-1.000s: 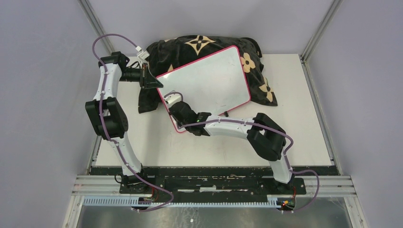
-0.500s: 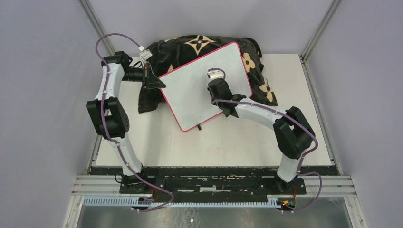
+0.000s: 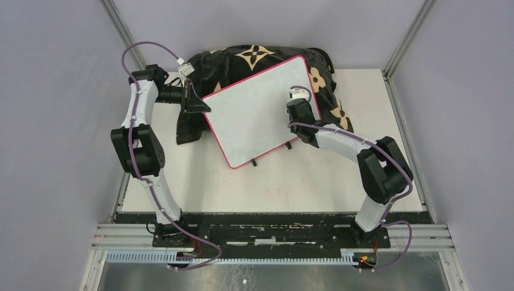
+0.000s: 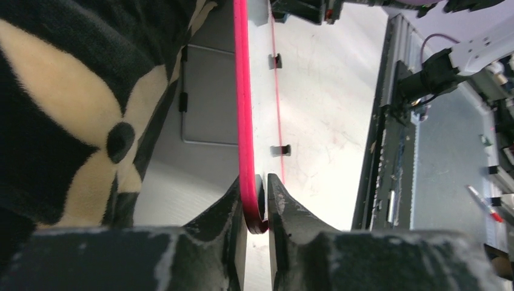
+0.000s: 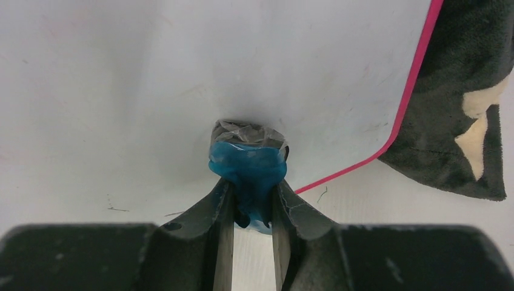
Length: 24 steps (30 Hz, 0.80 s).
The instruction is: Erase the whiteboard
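Note:
The whiteboard (image 3: 254,109), white with a thin pink-red frame, leans tilted against a black floral cushion (image 3: 254,56). Its face shows no writing. My left gripper (image 3: 197,104) is shut on the board's left corner; the left wrist view shows the pink frame (image 4: 244,121) pinched between the fingers of that gripper (image 4: 259,203). My right gripper (image 3: 298,108) sits near the board's right edge, shut on a small blue eraser (image 5: 248,167). The eraser's grey pad presses against the white surface (image 5: 182,73), close to the frame's lower right corner.
The cushion (image 5: 467,109) spreads behind and to the right of the board. Two small black feet (image 3: 254,162) of the board rest on the white tabletop (image 3: 339,182). Metal rails run along the near edge, and grey walls enclose the back and sides.
My right gripper has swept the eraser across the board from its lower left corner to its right edge. The board has swung slightly. My left gripper keeps its hold.

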Available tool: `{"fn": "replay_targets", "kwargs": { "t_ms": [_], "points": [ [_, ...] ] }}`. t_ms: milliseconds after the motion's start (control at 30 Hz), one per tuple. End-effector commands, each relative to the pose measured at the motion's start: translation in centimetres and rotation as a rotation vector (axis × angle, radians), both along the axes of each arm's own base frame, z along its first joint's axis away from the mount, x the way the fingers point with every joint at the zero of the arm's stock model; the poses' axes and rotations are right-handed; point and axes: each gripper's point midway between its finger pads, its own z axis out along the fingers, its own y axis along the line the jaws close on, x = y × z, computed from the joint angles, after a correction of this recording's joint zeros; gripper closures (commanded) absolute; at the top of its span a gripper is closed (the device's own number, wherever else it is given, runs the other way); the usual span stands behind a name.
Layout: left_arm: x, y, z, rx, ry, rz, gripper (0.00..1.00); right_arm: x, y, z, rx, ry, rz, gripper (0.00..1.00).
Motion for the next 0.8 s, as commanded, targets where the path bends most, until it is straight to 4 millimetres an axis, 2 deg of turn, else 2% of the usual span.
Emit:
{"fn": "replay_targets", "kwargs": {
  "t_ms": [0,133,200,367,500,633,700,733,767],
  "points": [
    [0.8,0.5,1.0,0.068,-0.103,-0.006,0.72,0.1,0.3,3.7,0.066,-0.081,-0.004,1.0],
    [0.6,0.3,2.2,0.054,-0.117,-0.002,0.61,-0.5,0.2,5.1,0.097,-0.105,0.002,0.99],
    [0.5,0.1,2.9,0.048,-0.128,-0.002,0.51,-0.9,0.2,5.6,0.111,-0.11,0.01,0.99],
    [0.1,0.0,4.2,0.043,-0.15,0.003,0.39,-1.8,0.0,7.5,0.139,-0.132,0.018,0.99],
    [-0.2,0.6,4.8,0.074,-0.172,0.036,0.16,-2.8,-1.2,8.9,0.125,-0.134,-0.003,0.99],
    [0.5,2.6,5.2,0.106,-0.191,0.163,0.13,-4.4,-2.7,9.9,0.11,-0.12,-0.033,0.99],
    [0.6,4.1,5.9,0.131,-0.211,0.269,0.13,-5.7,-3.5,10.2,0.098,-0.09,-0.046,0.99],
    [0.6,4.9,5.3,0.138,-0.196,0.328,0.13,-6.4,-4.0,10.1,0.09,-0.067,-0.056,1.0],
    [0.7,5.8,5.7,0.14,-0.223,0.386,0.13,-7.3,-4.4,9.9,0.091,-0.046,-0.067,0.99]
  ]
}}
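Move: The left fingers are still shut on the whiteboard's upper left corner; the board's middle is about 18 cm to that hand's right, level with it fore and aft, and some 7 cm lower. The right hand holds the blue eraser on the board, whose middle lies roughly 10 cm left and 3 cm ahead. From the right hand, the board's lower right corner is about 7 cm right and 1 cm back, and a short leftover dash 4 cm left and 5 cm back. The eraser, still gripped, comes off the board as the right hand lifts about 9 cm while drawing back some 4.5 cm and drifting slightly right past the lower edge. Meanwhile the left fingers spread wide and let go of the board's corner, the hand almost still at first, then rising about 3 cm and easing left, clear of it. ##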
